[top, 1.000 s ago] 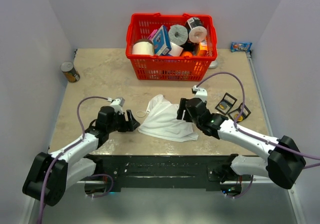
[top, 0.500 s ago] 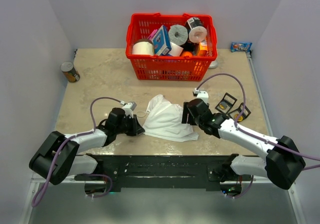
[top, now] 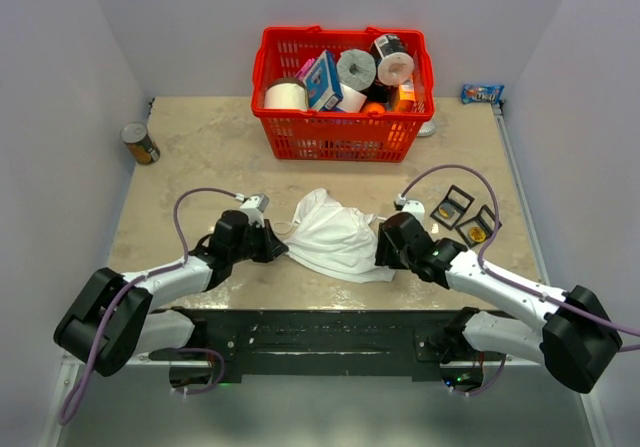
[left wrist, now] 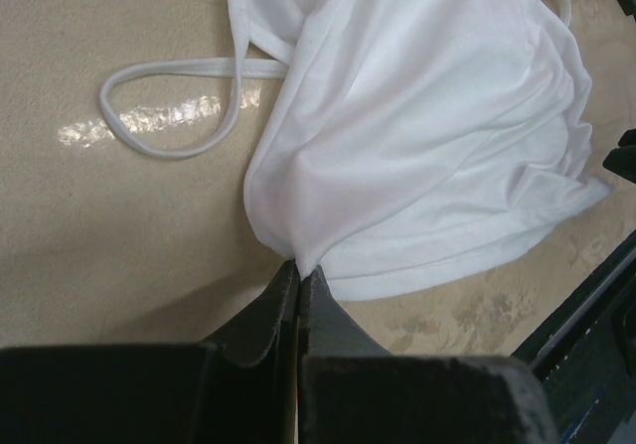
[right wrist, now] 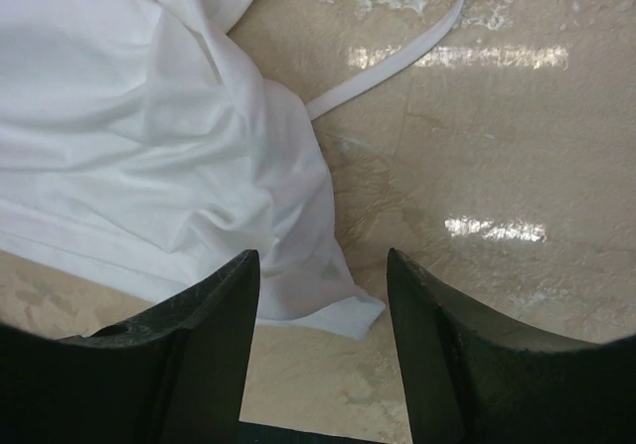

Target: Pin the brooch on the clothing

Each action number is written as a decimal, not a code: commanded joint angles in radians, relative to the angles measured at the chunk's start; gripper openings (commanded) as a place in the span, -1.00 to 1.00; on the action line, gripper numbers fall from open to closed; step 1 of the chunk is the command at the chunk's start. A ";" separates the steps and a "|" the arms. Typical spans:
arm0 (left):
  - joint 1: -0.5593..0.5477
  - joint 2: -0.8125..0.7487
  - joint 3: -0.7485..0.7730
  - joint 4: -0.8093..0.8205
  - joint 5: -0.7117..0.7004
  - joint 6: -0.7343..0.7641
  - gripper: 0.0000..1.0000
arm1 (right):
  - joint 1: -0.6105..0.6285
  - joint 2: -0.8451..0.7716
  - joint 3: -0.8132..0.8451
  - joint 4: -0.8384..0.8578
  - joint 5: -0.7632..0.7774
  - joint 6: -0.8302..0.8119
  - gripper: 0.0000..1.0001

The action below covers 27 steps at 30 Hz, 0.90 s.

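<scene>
The clothing (top: pixel 335 237), a crumpled white T-shirt, lies at the table's near middle. My left gripper (top: pixel 281 248) is shut on a pinched fold of its left edge; in the left wrist view the jaws (left wrist: pixel 299 267) meet on the cloth (left wrist: pixel 427 116). My right gripper (top: pixel 386 253) stands open at the shirt's right side. In the right wrist view its fingers (right wrist: pixel 323 265) straddle the shirt's lower corner (right wrist: pixel 343 310) without touching it. The brooch (top: pixel 443 211) shows as a small orange-gold spot in a black square holder, right of the shirt. A like spot (top: pixel 478 234) sits in a second holder.
A red basket (top: pixel 285 137) full of paper rolls and boxes stands at the back middle. A tin can (top: pixel 140 143) is at the far left, a blue packet (top: pixel 481 94) at the far right. The black rail (top: pixel 320 335) runs along the near edge.
My left gripper reached the shirt's left edge and shut on a fold of it. My right gripper dropped toward the near right corner and its fingers narrowed a little.
</scene>
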 commanded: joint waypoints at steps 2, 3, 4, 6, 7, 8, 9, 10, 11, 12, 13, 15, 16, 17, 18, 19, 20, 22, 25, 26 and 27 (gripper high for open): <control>-0.003 0.022 0.048 0.061 -0.013 -0.007 -1.00 | 0.001 -0.020 -0.038 0.007 -0.050 0.054 0.13; -0.003 0.022 0.048 0.063 -0.010 -0.009 -1.00 | -0.001 -0.018 -0.044 0.012 -0.064 0.059 0.13; -0.003 0.022 0.050 0.063 -0.010 -0.007 -1.00 | -0.001 -0.018 -0.055 0.018 -0.071 0.065 0.12; -0.003 0.020 0.048 0.060 -0.010 -0.006 -1.00 | -0.001 -0.020 -0.067 0.032 -0.085 0.072 0.11; -0.003 0.020 0.048 0.058 -0.011 -0.004 -1.00 | -0.001 -0.021 -0.078 0.043 -0.093 0.076 0.10; -0.003 0.019 0.048 0.058 -0.011 -0.003 -1.00 | -0.001 -0.023 -0.082 0.047 -0.091 0.080 0.10; -0.003 0.017 0.045 0.058 -0.010 -0.003 -1.00 | 0.001 -0.023 -0.085 0.050 -0.091 0.083 0.07; -0.003 0.019 0.045 0.058 -0.010 -0.004 -1.00 | -0.001 -0.023 -0.088 0.055 -0.090 0.083 0.04; -0.003 0.017 0.044 0.058 -0.010 -0.003 -1.00 | -0.001 -0.021 -0.085 0.055 -0.091 0.083 0.03; -0.003 0.015 0.042 0.058 -0.010 -0.004 -1.00 | -0.001 -0.018 -0.087 0.058 -0.091 0.083 -0.02; -0.003 0.015 0.044 0.057 -0.010 -0.006 -1.00 | 0.001 -0.015 -0.087 0.058 -0.091 0.085 -0.04; -0.003 0.011 0.042 0.057 -0.011 -0.006 -1.00 | -0.001 -0.009 -0.091 0.063 -0.090 0.083 -0.07; -0.003 0.009 0.041 0.057 -0.010 -0.004 -1.00 | -0.001 -0.009 -0.093 0.064 -0.085 0.082 -0.10; -0.003 0.006 0.041 0.055 -0.011 -0.006 -1.00 | -0.001 -0.007 -0.096 0.066 -0.081 0.083 -0.12; -0.003 0.005 0.041 0.054 -0.016 -0.006 -1.00 | 0.001 -0.004 -0.098 0.066 -0.081 0.082 -0.15; -0.003 0.005 0.041 0.054 -0.017 -0.004 -1.00 | -0.001 -0.003 -0.096 0.072 -0.081 0.082 -0.20; -0.003 0.002 0.039 0.054 -0.017 -0.003 -1.00 | -0.001 -0.001 -0.096 0.072 -0.078 0.082 -0.24; -0.003 -0.001 0.039 0.052 -0.019 -0.004 -1.00 | 0.001 0.002 -0.095 0.075 -0.073 0.079 -0.41; -0.003 -0.017 0.045 0.044 -0.023 -0.006 -1.00 | 0.001 -0.006 -0.075 0.058 -0.067 0.073 -0.72; -0.003 -0.023 0.056 0.038 -0.030 -0.006 -1.00 | -0.001 -0.010 -0.064 0.049 -0.062 0.068 -0.91; 0.000 -0.032 0.064 0.020 -0.046 -0.003 -1.00 | 0.001 -0.020 -0.038 0.023 -0.048 0.063 -0.98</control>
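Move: The free near-right corner of the white clothing is just below the right gripper, about 3 cm down and 2 cm back, some 1 cm to its right. From the right gripper, the nearer open brooch case stands about 18 cm right and 8 cm ahead, the other case about 13 cm right and 13 cm ahead. The left gripper already pinches the opposite end of the hem; the free corner lies about 21 cm to its right and 5 cm nearer the base. Lower the half-open right gripper about 3 cm while drawing it back some 2.5 cm, tipping the fingers slightly steeper, so that they straddle the clothing's free corner. Hold it there and close the fingers almost fully to pinch the fabric. Keep the left gripper shut on its end of the hem, practically still. ##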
